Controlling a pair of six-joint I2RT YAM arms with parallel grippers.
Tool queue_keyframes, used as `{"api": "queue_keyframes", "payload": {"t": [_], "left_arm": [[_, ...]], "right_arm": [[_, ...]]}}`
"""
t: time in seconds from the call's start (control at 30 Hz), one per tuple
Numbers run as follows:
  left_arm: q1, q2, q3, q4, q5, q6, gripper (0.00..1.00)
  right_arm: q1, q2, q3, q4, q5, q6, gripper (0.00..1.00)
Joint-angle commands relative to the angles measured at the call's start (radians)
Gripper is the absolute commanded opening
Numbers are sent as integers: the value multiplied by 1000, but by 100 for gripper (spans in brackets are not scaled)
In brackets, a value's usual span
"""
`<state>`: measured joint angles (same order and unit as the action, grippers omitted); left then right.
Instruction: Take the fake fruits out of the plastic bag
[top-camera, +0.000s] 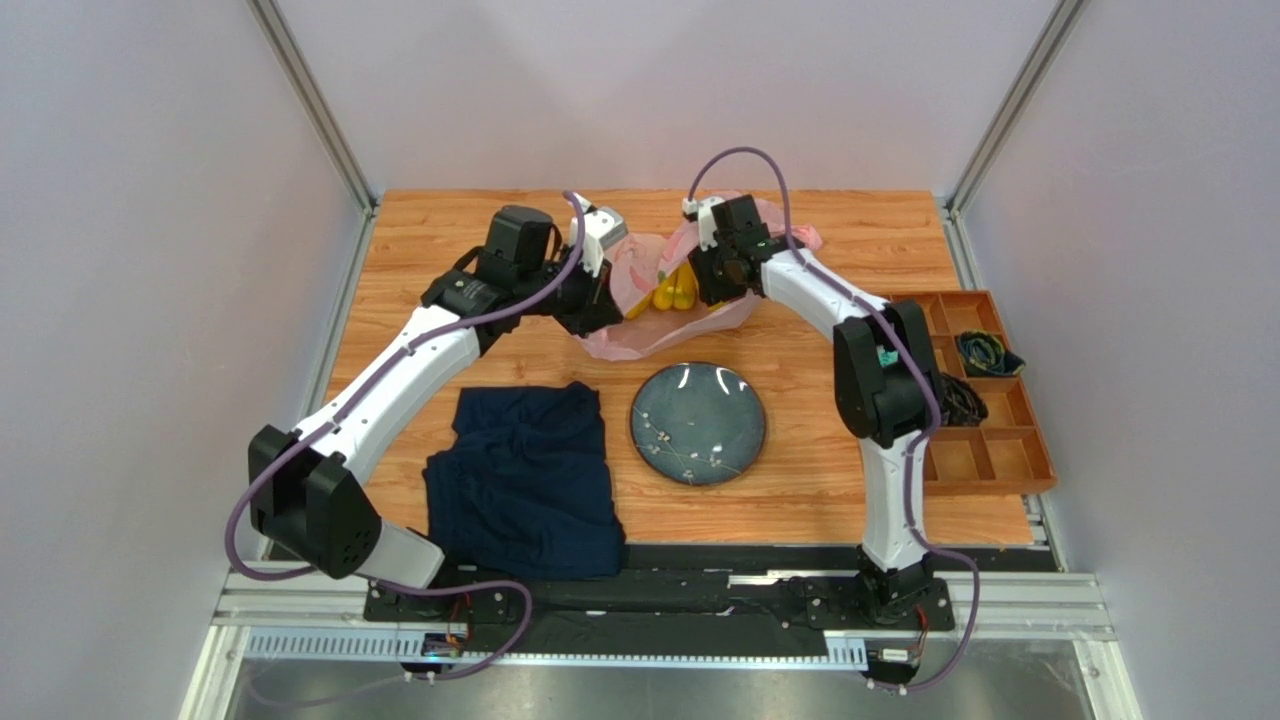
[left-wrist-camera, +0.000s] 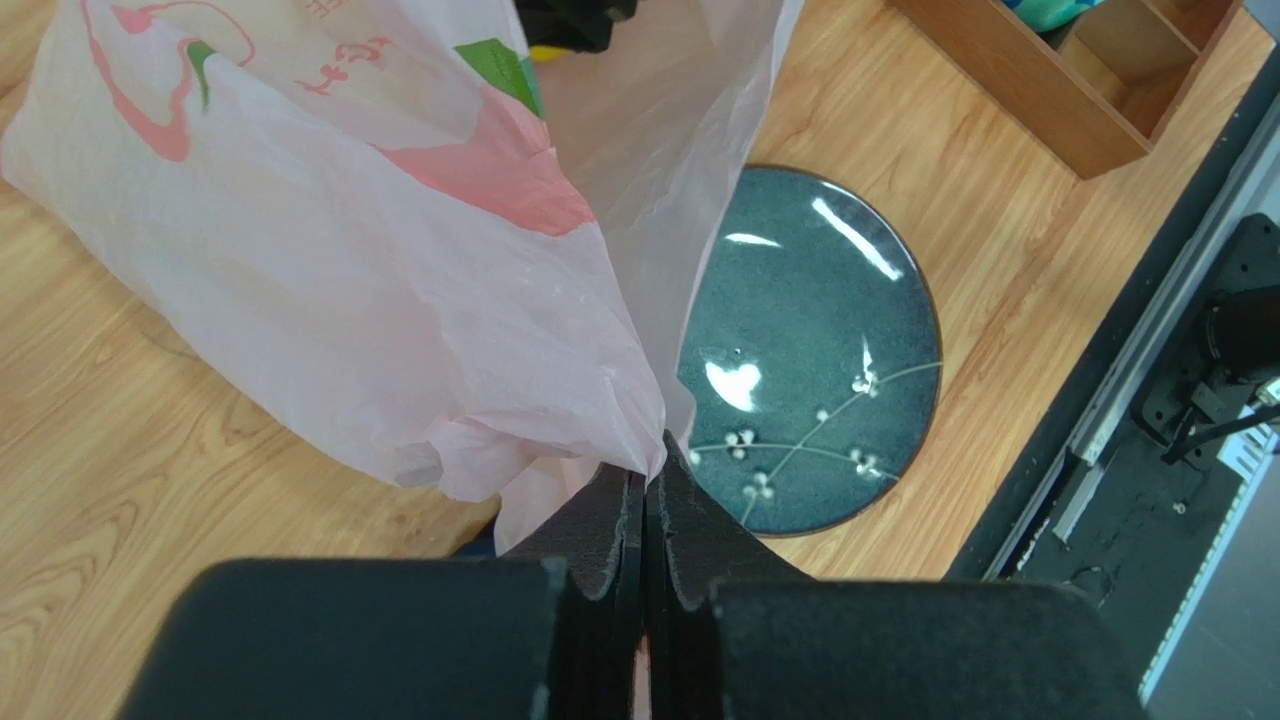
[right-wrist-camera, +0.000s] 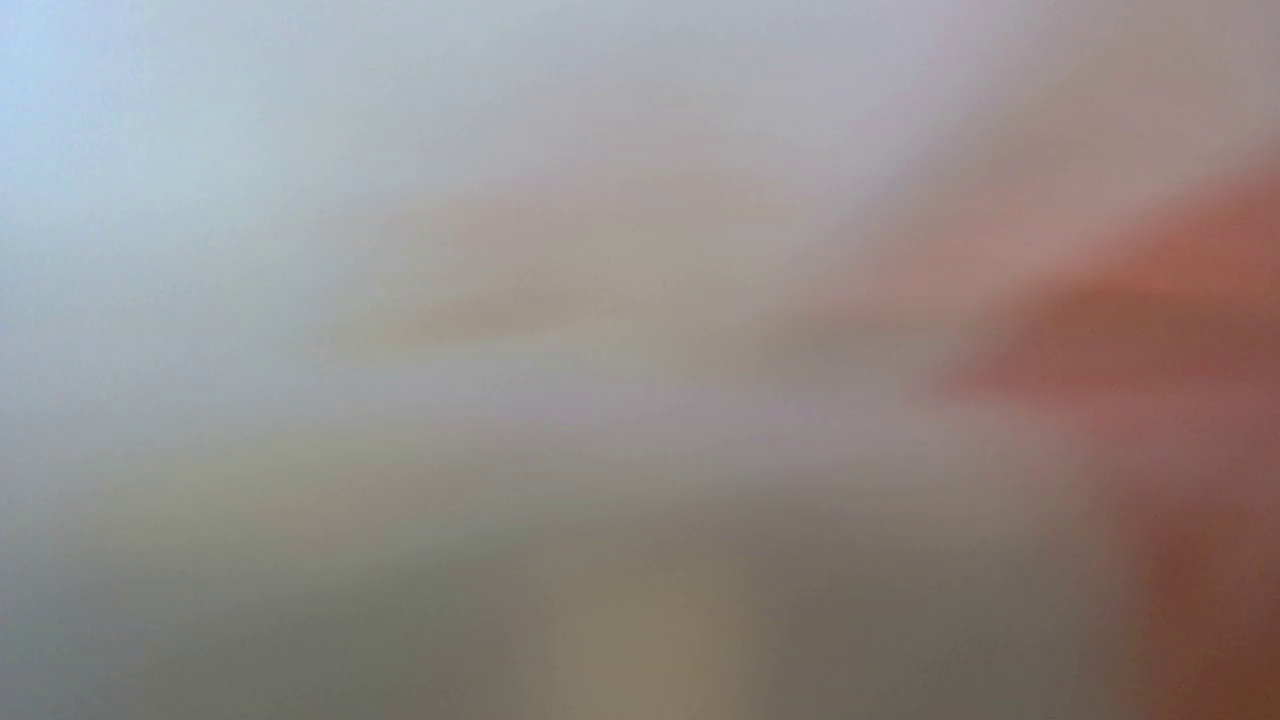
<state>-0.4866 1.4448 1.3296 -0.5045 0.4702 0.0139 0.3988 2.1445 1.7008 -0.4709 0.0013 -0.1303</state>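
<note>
The pink plastic bag (top-camera: 649, 333) lies at the back middle of the table with its mouth held up. Yellow fake fruits (top-camera: 672, 288) show inside it; other fruits are hidden. My left gripper (top-camera: 609, 297) is shut on the bag's left edge. In the left wrist view the fingers (left-wrist-camera: 649, 483) pinch a fold of the bag (left-wrist-camera: 376, 255) above the table. My right gripper (top-camera: 700, 279) reaches into the bag mouth from the right, its fingers hidden. The right wrist view is a blur of grey, pale yellow and red.
A dark grey plate (top-camera: 697, 423) lies in front of the bag and also shows in the left wrist view (left-wrist-camera: 819, 375). A folded navy cloth (top-camera: 526, 480) lies at the front left. A wooden compartment tray (top-camera: 984, 398) stands at the right edge.
</note>
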Motion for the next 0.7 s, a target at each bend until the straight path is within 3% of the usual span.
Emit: {"api": "queue_keyframes", "payload": {"t": [0.0, 0.2, 0.4, 0.5, 0.67], "left_arm": [[-1, 26, 51, 29, 13, 3, 0], [-1, 54, 75, 49, 8, -8, 0], [-1, 55, 88, 60, -1, -38, 0], [-1, 52, 86, 61, -5, -40, 0], [-1, 43, 80, 64, -8, -40, 0]], "right_arm": [[-3, -251, 0, -20, -203, -17, 13], [-2, -397, -133, -61, -369, -28, 10], [3, -495, -199, -182, -559, -166, 10], [17, -558, -223, -300, -593, -340, 9], [31, -779, -443, -330, -572, -657, 9]]}}
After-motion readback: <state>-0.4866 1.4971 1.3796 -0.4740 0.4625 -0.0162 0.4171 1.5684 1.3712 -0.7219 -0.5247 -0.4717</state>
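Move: The right hand, already shut on the thick yellow fruit inside the bag, has the plate about 25 cm back, 4 cm to its left and 4 cm lower. The yellow bananas lie roughly 8 cm to its left, level with it; the bag's near edge is some 12 cm back and 7 cm left. From the left hand, pinching the bag's mouth, the plate is about 8 cm back, 13 cm right and 22 cm below. Right hand lifts the gripped fruit about 16 cm, then draws back some 17 cm towards the plate, turning counter-clockwise. ##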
